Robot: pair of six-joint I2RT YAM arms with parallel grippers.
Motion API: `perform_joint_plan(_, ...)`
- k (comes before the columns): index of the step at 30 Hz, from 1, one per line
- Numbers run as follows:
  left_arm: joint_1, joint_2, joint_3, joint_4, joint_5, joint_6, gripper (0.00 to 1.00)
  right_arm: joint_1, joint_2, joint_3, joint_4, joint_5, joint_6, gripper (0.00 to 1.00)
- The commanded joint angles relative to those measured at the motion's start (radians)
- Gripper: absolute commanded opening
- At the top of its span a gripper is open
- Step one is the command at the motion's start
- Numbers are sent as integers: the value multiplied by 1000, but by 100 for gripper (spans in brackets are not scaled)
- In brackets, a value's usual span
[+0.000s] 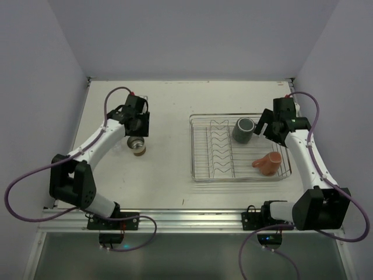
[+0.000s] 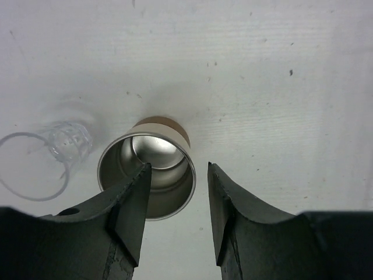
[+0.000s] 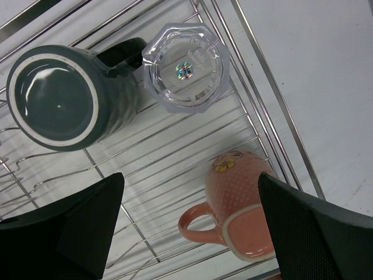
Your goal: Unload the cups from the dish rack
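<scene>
The silver wire dish rack (image 1: pixel 193 150) stands right of centre. In it a dark grey mug (image 1: pixel 243 129) stands upside down (image 3: pixel 55 99), a clear tumbler (image 3: pixel 186 67) stands upside down beside it, and a salmon-pink mug (image 1: pixel 268 163) lies on its side (image 3: pixel 245 204). My right gripper (image 1: pixel 263 125) hovers open and empty above them (image 3: pixel 191 178). On the table at left stands a cream cup with a brown band (image 1: pixel 138 146), upright with a metal inside (image 2: pixel 166 146). My left gripper (image 1: pixel 139 129) is open above it (image 2: pixel 179 167), one finger over its mouth. A second clear tumbler (image 2: pixel 55 151) stands to its left.
The white table (image 1: pixel 169 116) is walled at the back and both sides. An aluminium rail (image 1: pixel 175 219) runs along the near edge by the arm bases. The rack's zigzag dividers (image 1: pixel 220 149) fill its left half.
</scene>
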Motion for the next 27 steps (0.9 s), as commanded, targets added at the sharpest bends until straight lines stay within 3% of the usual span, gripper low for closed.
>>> perform_joint_plan(1, 9, -105, 79, -30, 1, -6, 48, -23, 32, 8, 44, 5, -14, 99)
perform_joint_plan(13, -8, -341, 164, -31, 145, -21, 49, -64, 158, 50, 105, -12, 18, 99)
perform_joint_plan(27, -23, -349, 101, 12, 196, -13, 50, -69, 279, 107, 145, 11, 32, 98)
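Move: The clear cup I'm after stands upside down in the rack about 8 cm ahead of my right hand, 3 cm to its right and 9 cm below. The green mug is roughly 9 cm left of that cup and 1 cm farther out; the pink mug is some 12 cm nearer me, 1 cm to its right. From my left hand the clear cup lies about 52 cm right, 4 cm ahead, 3 cm lower. I bring my wide-open right hand down and forward over the rack towards the upturned clear cup, about 5 cm each way and a touch to the right, still short of closing. Meanwhile my empty left hand climbs quickly, some 16 cm, away from the steel-lined cup already standing on the table, its fingers tipping up about 20 degrees and staying half open. ##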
